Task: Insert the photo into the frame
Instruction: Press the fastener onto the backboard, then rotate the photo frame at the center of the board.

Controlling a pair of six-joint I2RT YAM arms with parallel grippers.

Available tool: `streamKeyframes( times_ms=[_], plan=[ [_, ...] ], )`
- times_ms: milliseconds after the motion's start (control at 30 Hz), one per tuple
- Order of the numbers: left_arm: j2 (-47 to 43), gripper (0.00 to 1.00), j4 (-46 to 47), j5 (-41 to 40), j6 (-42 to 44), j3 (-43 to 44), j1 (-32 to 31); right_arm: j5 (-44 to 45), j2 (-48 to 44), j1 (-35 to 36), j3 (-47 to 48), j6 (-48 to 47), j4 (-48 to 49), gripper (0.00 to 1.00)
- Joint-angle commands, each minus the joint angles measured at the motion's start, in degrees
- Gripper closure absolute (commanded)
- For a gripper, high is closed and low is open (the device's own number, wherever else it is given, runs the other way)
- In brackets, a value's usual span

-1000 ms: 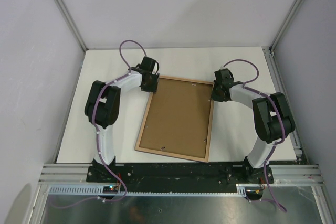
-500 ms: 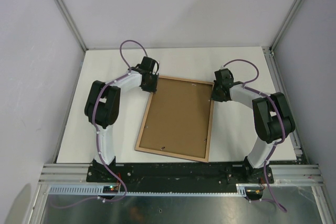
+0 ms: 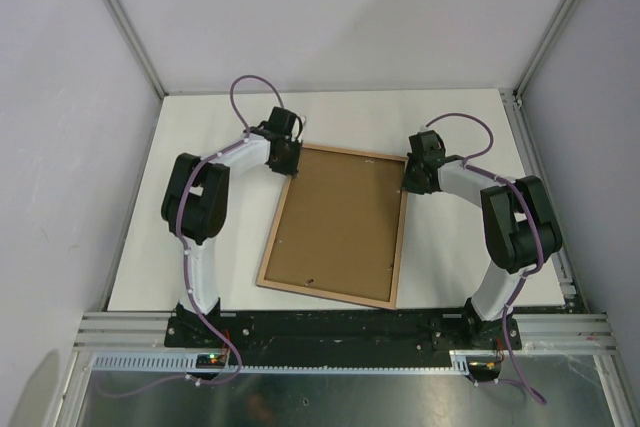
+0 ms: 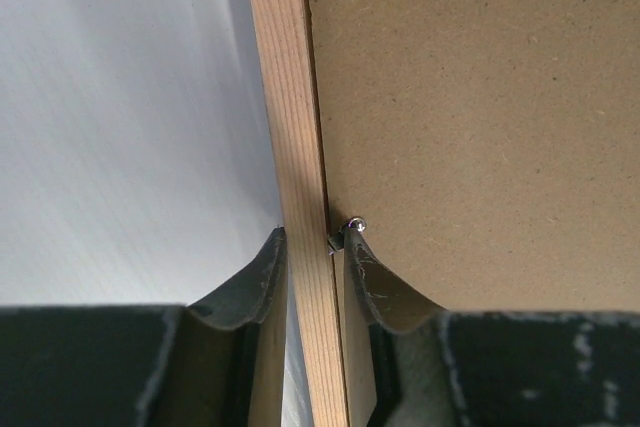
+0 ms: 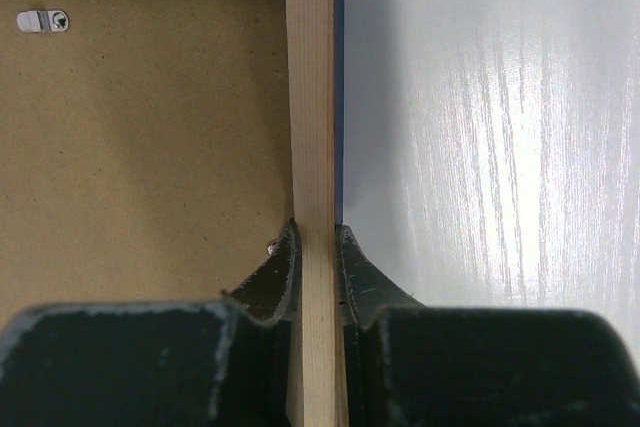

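Observation:
The frame [image 3: 273, 237] lies face down on the table, its light wood back upward, with a brown backing board [image 3: 340, 222] set inside it. The photo is hidden. My left gripper [image 3: 291, 159] straddles the left rail [image 4: 290, 97] near the top corner. Its outer finger is at the wood and its inner finger [image 4: 375, 287] rests against a small metal clip [image 4: 352, 227], a narrow gap from the rail. My right gripper [image 3: 408, 179] is shut on the right rail [image 5: 315, 77], one finger on each side [image 5: 318, 242].
The white table [image 3: 200, 127] is walled in by pale panels on three sides. A second metal clip [image 5: 42, 20] sits on the backing board [image 5: 150, 127] near the top rail. The frame's near edge lies close to the table's front edge [image 3: 330, 305].
The left gripper's jaws have drawn closer together around the left rail. Neither the arms nor the frame have shifted.

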Motion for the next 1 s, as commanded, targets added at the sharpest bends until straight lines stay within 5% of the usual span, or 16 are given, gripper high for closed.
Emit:
streamKeyframes(
  times_ms=[0, 167, 267, 500, 767, 967],
  plan=[
    [2.56, 1.0, -0.38, -1.23, 4.74, 3.99, 1.02, -0.28, -1.26, -0.55, 0.75, -0.34, -1.72, 0.85],
    [5.22, 0.91, -0.48, -0.94, 3.41, 8.76, 1.38, -0.22, -2.84, -0.99, 0.75, -0.57, -2.56, 0.61],
    [5.88, 0.69, -0.4, -0.93, 2.64, 10.5, 1.79, -0.64, -3.87, -1.67, 0.77, -0.67, -2.97, 0.51],
    [4.31, 0.39, -0.38, -2.49, 0.36, 12.98, 2.91, -2.27, -6.55, -2.55, 0.8, -0.36, -3.06, 0.42],
    [-6.91, 0.27, -3.16, -13.6, -14.97, 8.16, 4.39, -2.56, -9.56, -2.96, 0.75, 0.17, -3.59, 0.4],
    [-25.72, 0.28, -6.32, -17.19, -37.0, -11.38, 4.37, -1.76, -13.61, -2.62, 0.75, 1.26, -3.75, 0.38]
  ],
)
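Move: At the left fingertips, straddling the frame's left side, is the fastener, about 1 cm right and just below the hand point; the frame's far-left corner is some 9 cm ahead and 2 cm right, and the near-left fastener roughly 17 cm back and 2 cm left. The right hand straddles the opposite side: its fastener is about 1 cm left and just below, the far-right corner some 9 cm ahead and 2 cm right, the far-edge fastener roughly 8 cm ahead and 10 cm left. Pushing forward along the frame's left side, still closed for some 3 cm, the left hand drags the frame with it, then opens as it continues to about 6 cm. It comes free, swings back and left, rises about 8 cm and turns counter-clockwise. The right hand opens, shifts slightly right and lifts about 5 cm off its side. ##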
